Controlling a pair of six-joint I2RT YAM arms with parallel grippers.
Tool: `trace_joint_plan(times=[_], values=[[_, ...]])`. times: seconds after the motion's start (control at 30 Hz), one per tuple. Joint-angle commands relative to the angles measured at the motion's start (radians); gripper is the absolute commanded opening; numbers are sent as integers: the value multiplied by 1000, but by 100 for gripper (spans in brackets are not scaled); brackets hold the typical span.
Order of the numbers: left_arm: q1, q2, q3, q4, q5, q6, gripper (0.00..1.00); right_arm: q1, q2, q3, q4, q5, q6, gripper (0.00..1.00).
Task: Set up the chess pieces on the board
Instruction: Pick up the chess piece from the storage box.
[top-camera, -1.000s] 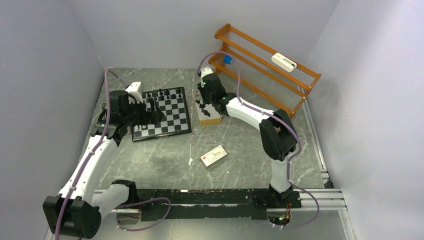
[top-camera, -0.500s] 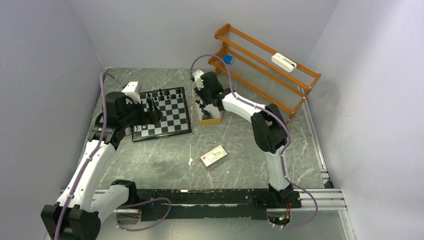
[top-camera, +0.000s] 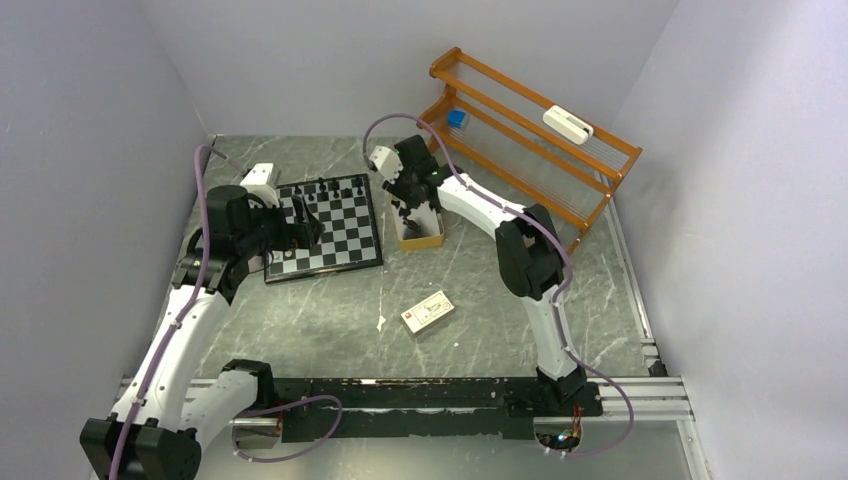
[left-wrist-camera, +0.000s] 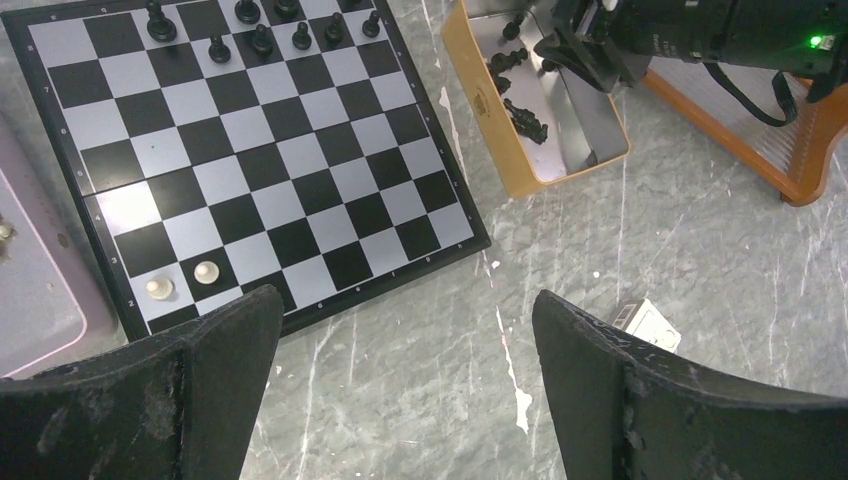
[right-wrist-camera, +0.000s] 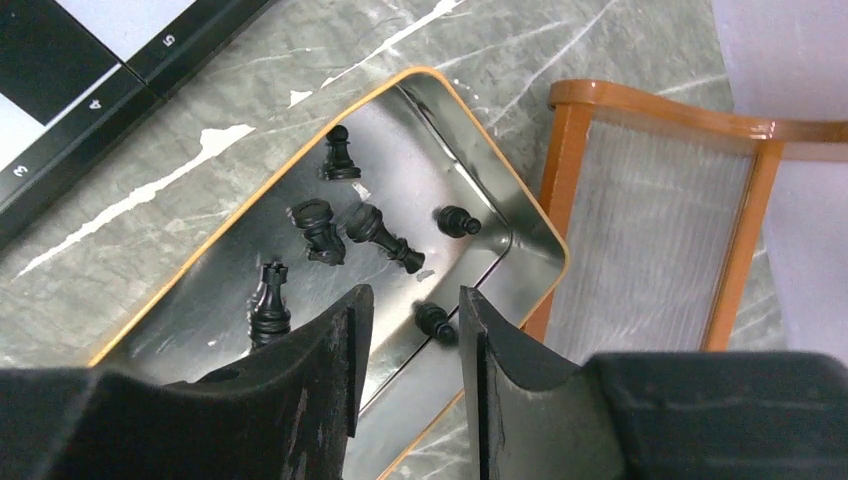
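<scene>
The board (top-camera: 338, 232) lies at the back left. Black chess pieces (left-wrist-camera: 262, 40) stand along its far rows and two pale pawns (left-wrist-camera: 206, 270) near a front corner. More black pieces (right-wrist-camera: 378, 232) lie in the tan-rimmed tin (top-camera: 432, 240) beside the board. My right gripper (right-wrist-camera: 410, 312) hangs over the tin, open by a narrow gap. One small black piece (right-wrist-camera: 436, 322) lies in the tin under that gap, gripped by neither finger. My left gripper (left-wrist-camera: 405, 345) is wide open and empty, above the front part of the board.
An orange wooden rack (top-camera: 600, 150) stands at the back right, just behind the tin, carrying a white object (top-camera: 567, 123) and a small blue one (top-camera: 456, 118). A small white card box (top-camera: 427, 311) lies mid-table. A pale flat object (left-wrist-camera: 30, 270) sits left of the board.
My right gripper has turned and sunk lower over the tin, and its jaws have spread a little. The left arm has barely shifted.
</scene>
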Motion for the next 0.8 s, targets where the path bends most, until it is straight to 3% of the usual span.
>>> trace_joint_plan(times=[0.0,0.43,0.77], values=[[11,-15,-7,30,1,12,100,-7,53,105,-153,-15,-114,41],[11,-17,-4,27,-13,11,100,-33,139,192,-278,82,-228,43],[11,-16,-4,29,-8,12,100,-42,141,193,-268,93,-262,43]])
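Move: Ahead of the right hand by about 2 cm, 3 cm to its right and some 6 cm below stands the nearer black pawn, close to the box's right wall. The far pawn is roughly 4 cm farther out than it and 3 cm to its left. A lying piece sits about 5 cm straight left of the nearer pawn. From the left hand that nearer pawn is some 21 cm ahead, 26 cm right and 19 cm below. Swinging right by some 4 cm while sinking about as far, the right hand drops into the storage box towards the nearer standing pawn, away from the lying pieces. The wrist rolls its left side down and tips the fingers steeper, near 20 degrees in all, and the hand eases almost to a stop with the half-open fingers keeping their gap; no touch can be seen. ##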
